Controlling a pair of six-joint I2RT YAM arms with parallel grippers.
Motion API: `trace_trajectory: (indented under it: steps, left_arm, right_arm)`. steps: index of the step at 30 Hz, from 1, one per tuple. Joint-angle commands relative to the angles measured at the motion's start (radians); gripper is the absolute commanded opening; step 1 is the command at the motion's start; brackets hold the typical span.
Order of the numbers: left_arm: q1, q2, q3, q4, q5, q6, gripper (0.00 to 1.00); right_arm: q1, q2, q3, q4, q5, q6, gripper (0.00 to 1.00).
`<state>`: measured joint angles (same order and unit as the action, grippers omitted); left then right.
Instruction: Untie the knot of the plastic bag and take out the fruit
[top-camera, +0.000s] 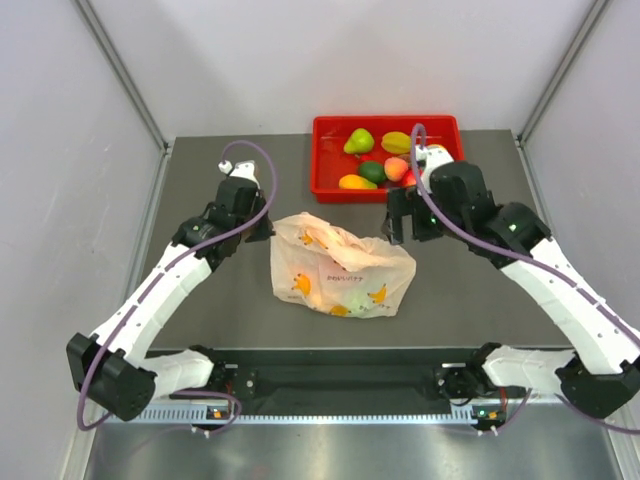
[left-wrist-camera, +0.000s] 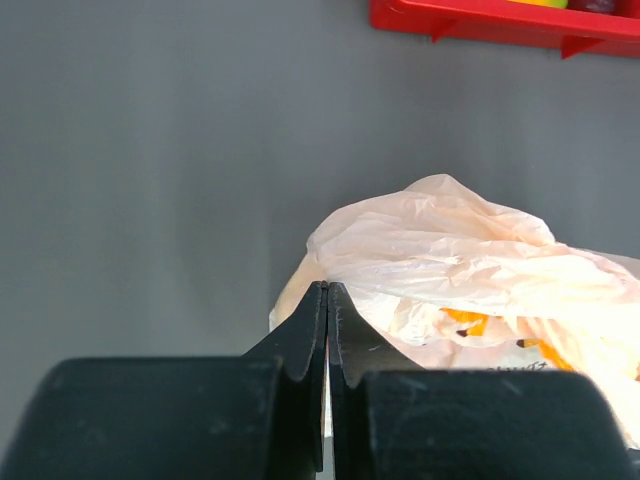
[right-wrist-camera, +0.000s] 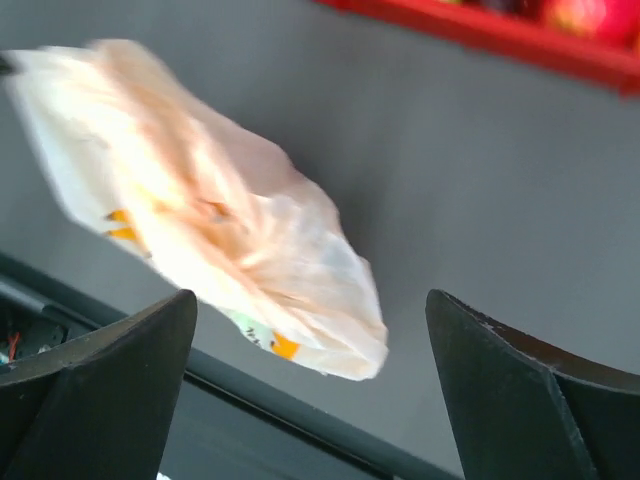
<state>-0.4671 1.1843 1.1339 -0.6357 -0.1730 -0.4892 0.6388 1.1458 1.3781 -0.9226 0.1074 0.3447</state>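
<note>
The plastic bag (top-camera: 340, 265) lies crumpled on the dark table between both arms, pale peach with yellow prints. A faint green shape (top-camera: 356, 298) shows through it. I cannot make out the knot. My left gripper (top-camera: 268, 228) sits at the bag's upper left corner. In the left wrist view its jaws (left-wrist-camera: 328, 285) are shut, with a pale sliver of the bag (left-wrist-camera: 470, 260) pinched between them. My right gripper (top-camera: 398, 228) hovers open at the bag's upper right; its fingers (right-wrist-camera: 310, 300) stand wide apart with the blurred bag (right-wrist-camera: 230, 230) beyond them, untouched. Several fruit (top-camera: 372, 170) lie in the red tray.
The red tray (top-camera: 325, 160) stands at the back of the table, just behind my right gripper, and shows in both wrist views (left-wrist-camera: 500, 22) (right-wrist-camera: 480, 30). Grey walls close in the left, right and back. A black rail (top-camera: 340, 380) runs along the near edge.
</note>
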Motion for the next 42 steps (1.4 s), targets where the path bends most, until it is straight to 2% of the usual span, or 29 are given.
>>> trace_trajectory:
  steps: [1, 5, 13, 16, 17, 19, 20, 22, 23, 27, 30, 33, 35, 37, 40, 41, 42]
  left_arm:
    - [0.005, -0.032, 0.015, 0.065, 0.041, -0.020, 0.00]
    - [0.005, -0.032, 0.027, 0.064, 0.050, -0.029, 0.00]
    - [0.005, -0.048, 0.036, 0.060, 0.049, -0.048, 0.00]
    - [0.005, -0.052, 0.043, 0.056, 0.037, -0.048, 0.00]
    - [0.005, -0.052, 0.046, 0.054, 0.033, -0.048, 0.00]
    - [0.005, -0.054, 0.052, 0.053, 0.023, -0.048, 0.00]
    - [0.007, -0.054, 0.052, 0.051, 0.018, -0.046, 0.00]
    - [0.010, -0.054, 0.056, 0.047, 0.009, -0.042, 0.00]
    - [0.015, -0.055, 0.056, 0.044, 0.000, -0.038, 0.00]
    - [0.039, -0.055, 0.063, 0.037, -0.017, -0.020, 0.00]
    - [0.073, -0.057, 0.078, 0.027, -0.033, -0.003, 0.00]
    - [0.099, -0.052, 0.108, 0.021, -0.028, 0.024, 0.00]
    - [0.099, -0.046, 0.136, 0.019, -0.020, 0.032, 0.00]
    - [0.099, -0.038, 0.193, 0.018, 0.032, 0.041, 0.00]
    - [0.099, -0.017, 0.274, 0.033, 0.168, 0.053, 0.00]
    - [0.097, 0.006, 0.296, 0.034, 0.244, 0.063, 0.00]
    - [0.094, 0.021, 0.338, 0.034, 0.382, 0.076, 0.04]
  right_arm:
    - [0.126, 0.070, 0.152, -0.051, 0.063, -0.131, 0.97]
    - [0.266, 0.201, 0.226, -0.053, 0.156, -0.148, 0.98]
    - [0.417, 0.371, 0.266, -0.064, 0.265, -0.113, 0.94]
    - [0.426, 0.393, 0.230, -0.055, 0.268, -0.098, 0.77]
    - [0.426, 0.397, 0.217, -0.050, 0.281, -0.093, 0.61]
    - [0.424, 0.397, 0.193, -0.056, 0.301, -0.072, 0.45]
    - [0.418, 0.393, 0.184, -0.070, 0.322, -0.064, 0.28]
    - [0.409, 0.381, 0.167, -0.084, 0.342, -0.036, 0.13]
    - [0.395, 0.361, 0.158, -0.091, 0.351, -0.029, 0.00]
    - [0.330, 0.270, 0.107, -0.090, 0.336, 0.037, 0.00]
    - [0.218, 0.131, 0.014, -0.008, 0.198, 0.068, 0.00]
    - [0.086, -0.045, -0.071, 0.094, -0.031, 0.077, 0.00]
    - [0.052, -0.081, -0.086, 0.108, -0.102, 0.074, 0.00]
    - [0.033, -0.115, -0.103, 0.126, -0.193, 0.047, 0.00]
    - [0.003, -0.144, -0.116, 0.125, -0.195, 0.051, 0.00]
    - [-0.011, -0.149, -0.117, 0.122, -0.193, 0.062, 0.00]
    - [-0.017, -0.146, -0.119, 0.117, -0.193, 0.066, 0.00]
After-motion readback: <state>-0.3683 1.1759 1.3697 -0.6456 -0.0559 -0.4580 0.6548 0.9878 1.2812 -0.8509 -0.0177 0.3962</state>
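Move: The right hand, open and empty, has the bag's crumpled top folds roughly 11 cm to its left, 2 cm back and 6 cm below; the bag's right corner lies some 8 cm back, 3 cm to the right and 12 cm below. The red tray's middle is about 22 cm ahead, 2 cm right and 15 cm below. From the left hand, already pinching the bag's left top corner, those folds lie 12 cm right and 2 cm back, about level. The right hand swings about 12 cm left over the bag, rising briefly and then sinking with a roll of some 20 degrees, shuts its wide-open fingers on the crumpled top folds and draws them back about 11 cm to the right, lifting by roughly 9 cm from its low point, undoing the roll and easing slightly back towards its base. The shut left hand keeps its pinch almost in place against this, then drifts a little forward and climbs quickly by about 10 cm, coming free of the bag's left corner with hardly any opening of its fingers. ##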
